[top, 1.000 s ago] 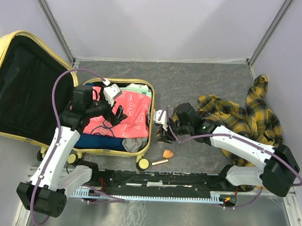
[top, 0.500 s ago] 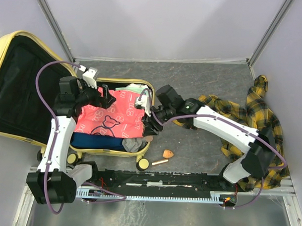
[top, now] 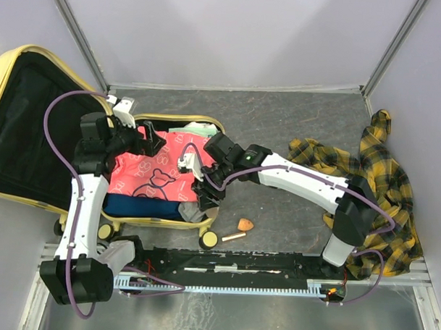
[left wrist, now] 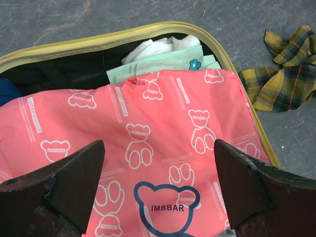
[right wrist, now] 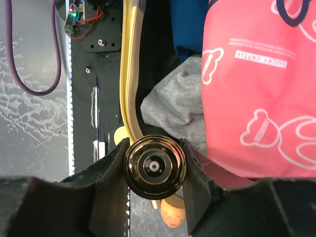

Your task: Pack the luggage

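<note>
The luggage (top: 160,222) lies open at the left, its black-lined lid (top: 33,122) thrown back. A pink bear-printed bag (top: 162,174) covers most of what is inside. My left gripper (top: 150,139) hangs open over that pink bag (left wrist: 148,128), nothing between its fingers (left wrist: 74,177). My right gripper (top: 205,193) is shut on a round glossy black bottle (right wrist: 155,167), seen end on. It hovers at the luggage's front right corner, over the yellow rim (right wrist: 129,98) and a grey cloth (right wrist: 175,106).
A yellow plaid shirt (top: 365,170) lies crumpled on the table at the right. A small orange lump (top: 245,224) and a pale stick (top: 233,237) rest beside the luggage's wheel (top: 209,239). Green and white garments (left wrist: 163,61) and a blue one (top: 143,206) show under the pink bag.
My right arm has swung left from the table beside the luggage to over its front right corner, carrying the black bottle. My left gripper has drawn back toward the luggage's far left side.
</note>
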Controlling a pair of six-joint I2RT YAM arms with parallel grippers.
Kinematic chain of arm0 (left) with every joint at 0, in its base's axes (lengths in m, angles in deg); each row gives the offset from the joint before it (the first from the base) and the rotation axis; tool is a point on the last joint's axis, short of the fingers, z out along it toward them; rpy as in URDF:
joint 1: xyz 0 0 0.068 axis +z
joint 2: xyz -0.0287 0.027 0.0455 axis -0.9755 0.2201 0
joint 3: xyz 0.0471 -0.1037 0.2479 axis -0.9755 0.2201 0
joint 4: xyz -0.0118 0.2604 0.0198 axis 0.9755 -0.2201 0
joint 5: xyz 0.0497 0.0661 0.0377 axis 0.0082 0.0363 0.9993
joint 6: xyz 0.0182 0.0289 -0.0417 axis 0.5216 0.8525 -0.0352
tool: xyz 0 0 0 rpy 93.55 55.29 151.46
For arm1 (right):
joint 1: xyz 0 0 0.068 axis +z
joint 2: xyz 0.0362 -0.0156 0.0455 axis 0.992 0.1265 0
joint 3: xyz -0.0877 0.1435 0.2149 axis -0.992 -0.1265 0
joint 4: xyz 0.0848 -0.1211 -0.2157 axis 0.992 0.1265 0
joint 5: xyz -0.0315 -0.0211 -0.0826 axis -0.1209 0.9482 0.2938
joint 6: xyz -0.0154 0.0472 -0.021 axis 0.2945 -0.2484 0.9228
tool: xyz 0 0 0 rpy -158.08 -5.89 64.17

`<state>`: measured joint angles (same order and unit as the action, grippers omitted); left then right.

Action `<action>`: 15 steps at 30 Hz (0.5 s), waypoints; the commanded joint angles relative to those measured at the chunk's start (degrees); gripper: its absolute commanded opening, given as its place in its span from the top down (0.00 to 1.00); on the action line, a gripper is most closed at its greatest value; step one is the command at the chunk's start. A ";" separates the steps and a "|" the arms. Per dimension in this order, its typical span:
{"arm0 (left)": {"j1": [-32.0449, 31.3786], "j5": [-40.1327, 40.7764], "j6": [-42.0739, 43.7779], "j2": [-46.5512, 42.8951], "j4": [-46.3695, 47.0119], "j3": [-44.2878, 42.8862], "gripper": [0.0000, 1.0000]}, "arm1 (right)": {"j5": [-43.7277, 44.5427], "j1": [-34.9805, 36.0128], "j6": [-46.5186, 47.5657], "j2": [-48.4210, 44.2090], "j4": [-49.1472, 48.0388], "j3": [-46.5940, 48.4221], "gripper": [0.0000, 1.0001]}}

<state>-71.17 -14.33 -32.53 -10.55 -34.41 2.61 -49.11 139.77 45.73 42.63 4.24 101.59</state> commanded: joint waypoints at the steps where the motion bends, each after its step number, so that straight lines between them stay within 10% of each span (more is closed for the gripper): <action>1: 0.70 0.18 -1.49 -1.69 1.19 -0.30 0.04 | -0.43 1.38 0.57 3.57 1.82 4.99 0.89; 15: 1.99 0.30 -1.84 -2.04 1.21 -0.87 0.04 | -0.83 2.80 -0.15 4.78 4.33 9.32 0.15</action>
<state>-69.49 -14.28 -32.77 -11.52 -34.48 2.61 -49.06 142.26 45.93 52.72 10.29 111.03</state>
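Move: The right hand already holds the gold jar over the open suitcase's near right corner. The free spot in that corner lies about 2 cm to its left and 4 cm down, level fore and aft. The showing part of the grey garment is some 5 cm left, level fore and aft; the pink bag's middle is 14 cm ahead and 15 cm left; the orange egg is 3 cm back and 14 cm right. From the left hand, the corner spot is roughly 21 cm back, 13 cm right and 12 cm down. Ease the right gripper about 2.5 cm left and as much down, carrying the gold jar in past the suitcase's right rim into the near corner beside the grey garment. Once that sideways travel ends, open the fingers from half to well over three-quarters wide while the last of the lowering finishes, letting the jar go between the pads. ##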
